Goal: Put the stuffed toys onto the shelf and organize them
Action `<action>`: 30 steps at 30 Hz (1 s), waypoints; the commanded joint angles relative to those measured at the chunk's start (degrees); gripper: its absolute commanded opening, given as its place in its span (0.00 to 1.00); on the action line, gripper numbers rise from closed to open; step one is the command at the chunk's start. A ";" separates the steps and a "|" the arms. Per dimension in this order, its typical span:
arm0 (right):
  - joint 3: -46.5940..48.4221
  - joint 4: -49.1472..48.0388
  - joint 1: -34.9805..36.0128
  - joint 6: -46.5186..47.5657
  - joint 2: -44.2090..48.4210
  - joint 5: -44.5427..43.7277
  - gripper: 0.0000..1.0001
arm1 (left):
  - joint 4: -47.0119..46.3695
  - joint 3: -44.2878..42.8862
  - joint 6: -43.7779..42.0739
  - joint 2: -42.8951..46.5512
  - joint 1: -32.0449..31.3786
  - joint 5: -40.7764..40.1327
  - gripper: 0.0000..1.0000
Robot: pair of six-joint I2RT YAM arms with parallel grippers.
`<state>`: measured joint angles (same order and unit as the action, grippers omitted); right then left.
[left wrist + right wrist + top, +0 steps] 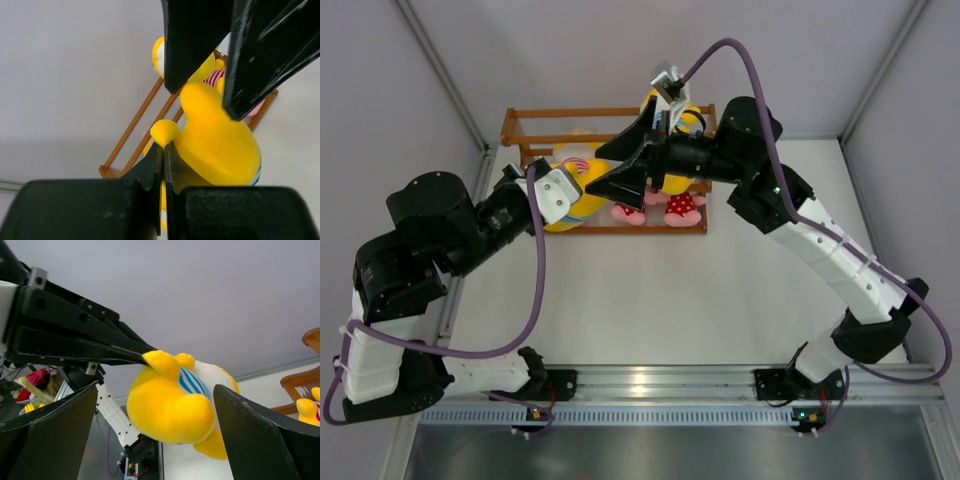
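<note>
My left gripper [164,146] is shut on the foot of a yellow stuffed toy [220,145] in a blue-striped white shirt, which hangs in the air in front of the shelf [135,125]. In the right wrist view that toy [170,410] dangles between the wide-open fingers of my right gripper [155,390] without touching either one. From above, both grippers meet over the left half of the brown shelf [535,113]: the left gripper [582,190], the right gripper [610,172], and the held toy [568,216] partly hidden under them.
Two pink toys in red dotted outfits [682,208] [628,213] lie at the shelf's front. A pink-striped yellow toy [578,162] and another yellow toy [685,118] sit further back. Grey walls close in behind and on both sides of the table [650,300].
</note>
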<state>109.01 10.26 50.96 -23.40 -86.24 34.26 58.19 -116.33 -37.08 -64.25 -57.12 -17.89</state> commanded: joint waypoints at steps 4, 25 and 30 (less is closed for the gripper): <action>6.65 5.38 1.69 3.08 -7.01 -0.86 0.99 | -2.30 -0.74 -0.01 0.35 0.17 -0.04 0.00; 9.46 9.94 3.71 17.75 -11.41 4.51 0.00 | -2.30 2.07 -0.80 1.75 1.22 -2.23 0.02; 11.40 8.83 3.71 34.69 -12.38 -4.37 0.00 | -2.30 4.01 -1.33 3.60 2.98 -5.31 0.43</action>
<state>117.16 21.15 53.49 -1.93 -98.37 35.48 58.72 -112.99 -38.02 -61.95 -55.16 -20.21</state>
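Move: The blue-striped yellow toy hangs from the left gripper's closed fingers, its middle roughly 2 cm ahead, 3 cm right and 5 cm below them. From the open right gripper, that toy is about 3 cm ahead, 6 cm left and 6 cm down. The toy on the top shelf stands some 25 cm ahead, 10 cm right and 15 cm below the right gripper; the pink-striped toy on the middle shelf is about 24 cm ahead, 9 cm left and 30 cm below. Bring the open right gripper down about 7 cm and left 5 cm onto the hanging toy, first swinging forward and then easing back, dipping its fingers some 10 degrees. Shut them on a yellow limb, then draw it forward a couple of centimetres as the wrist rolls. Keep the left gripper nearly still until that pinch is made, then open its fingers partway and shift it about 2 cm left. ##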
